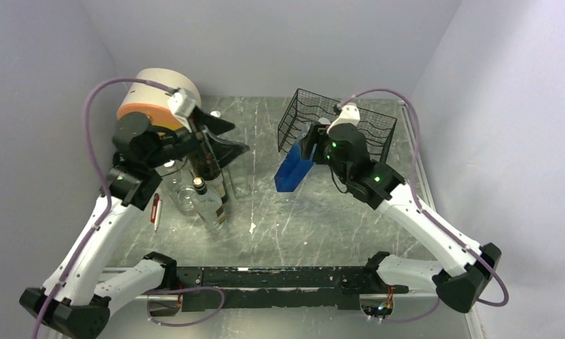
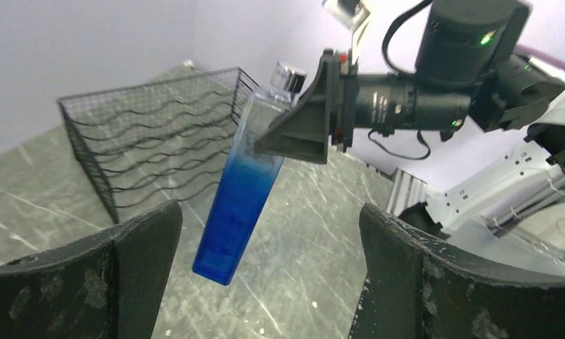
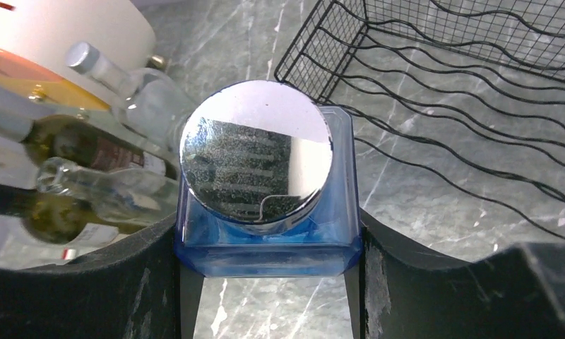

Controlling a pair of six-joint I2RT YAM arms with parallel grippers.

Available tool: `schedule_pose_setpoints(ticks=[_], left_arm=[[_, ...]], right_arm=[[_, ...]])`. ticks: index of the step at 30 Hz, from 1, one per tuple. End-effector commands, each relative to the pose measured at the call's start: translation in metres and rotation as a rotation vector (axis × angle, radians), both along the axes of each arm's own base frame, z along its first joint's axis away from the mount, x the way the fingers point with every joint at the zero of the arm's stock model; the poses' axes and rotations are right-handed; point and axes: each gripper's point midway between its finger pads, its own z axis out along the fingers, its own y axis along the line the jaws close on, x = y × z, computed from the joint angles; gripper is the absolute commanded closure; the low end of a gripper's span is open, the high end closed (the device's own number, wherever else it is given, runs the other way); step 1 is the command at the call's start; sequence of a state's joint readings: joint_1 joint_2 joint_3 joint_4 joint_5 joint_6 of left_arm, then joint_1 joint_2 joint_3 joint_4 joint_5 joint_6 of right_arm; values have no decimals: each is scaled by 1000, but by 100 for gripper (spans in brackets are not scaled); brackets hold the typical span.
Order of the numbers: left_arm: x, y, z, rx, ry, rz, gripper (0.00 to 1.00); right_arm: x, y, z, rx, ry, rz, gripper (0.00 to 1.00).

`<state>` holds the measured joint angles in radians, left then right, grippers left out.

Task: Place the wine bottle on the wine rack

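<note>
The wine bottle [image 1: 291, 173] is a square blue one with a round silver cap [image 3: 255, 162]. It hangs tilted above the table, base down and to the left. My right gripper [image 1: 309, 150] is shut on its shoulder just under the cap, with the fingers [image 3: 152, 268] pressed to both sides. The black wire wine rack [image 1: 336, 120] stands just behind and to the right of the bottle, and nothing lies in the rows that show [image 3: 442, 106]. My left gripper [image 1: 227, 138] is wide open at the left with nothing in it. Its view faces the bottle [image 2: 241, 198] and the rack [image 2: 159, 134].
A cluster of dark and clear bottles [image 1: 205, 183] stands below the left gripper, and these bottles [image 3: 89, 191] also show in the right wrist view. A white and orange drum [image 1: 156, 99] sits at the back left. A red pen [image 1: 155, 210] and a glass [image 1: 184, 200] lie nearby.
</note>
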<state>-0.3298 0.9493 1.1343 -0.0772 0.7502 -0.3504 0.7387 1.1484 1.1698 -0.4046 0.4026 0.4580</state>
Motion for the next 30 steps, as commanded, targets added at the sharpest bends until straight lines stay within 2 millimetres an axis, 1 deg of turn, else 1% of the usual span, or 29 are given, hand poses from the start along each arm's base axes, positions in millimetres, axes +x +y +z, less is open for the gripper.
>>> schedule_pose_setpoints(ticks=[1, 6, 8, 10, 13, 18, 22, 24, 26, 30], left_arm=[[11, -30, -22, 52, -22, 9, 0], [9, -73, -51, 149, -46, -65, 2], [2, -92, -64, 180, -64, -102, 2], [0, -105, -75, 203, -86, -118, 2], [-1, -120, -89, 223, -96, -129, 0], [12, -128, -108, 245, -74, -89, 0], [9, -134, -121, 258, -87, -125, 0], [12, -135, -125, 269, -103, -119, 1], [13, -137, -127, 274, -129, -124, 0], [5, -144, -123, 258, -176, -180, 0]], right_arm=[[-11, -6, 63, 269, -127, -40, 59], [-26, -19, 90, 335, -184, -33, 59], [-31, -20, 100, 350, -200, -18, 59], [-35, -21, 108, 364, -213, -3, 59], [-40, -21, 118, 382, -228, 19, 59], [-50, -15, 135, 419, -266, 87, 59], [-57, -11, 148, 445, -297, 138, 59], [-60, -9, 152, 450, -305, 164, 59], [-63, -6, 154, 455, -308, 190, 59], [-68, -4, 159, 465, -318, 219, 59]])
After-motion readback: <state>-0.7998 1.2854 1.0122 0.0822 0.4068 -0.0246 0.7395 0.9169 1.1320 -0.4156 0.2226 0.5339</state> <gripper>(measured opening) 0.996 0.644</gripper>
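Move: The blue wine bottle hangs in the right hand's grip, its middle about 6 cm below that hand, 3 cm to its left and 1 cm back. From the empty left hand it is some 20 cm right, 6 cm ahead and 17 cm below. The wine rack's middle lies roughly 15 cm ahead of the right hand, 9 cm to its right and 20 cm lower. The dark bottle stands about 2 cm ahead of the left hand, 6 cm to its left and 22 cm below. Still pinching the bottle by its upper part, the right hand draws back and up, some 5 cm each, rolling so its left side lifts and turning slightly counter-clockwise. Meanwhile the left hand, fingers kept wide open, swings right and down, about 13 cm each, towards the bottle's lower body, rolling some 15 degrees so its fingers dip; the sideways part comes mostly early, then it eases down. ##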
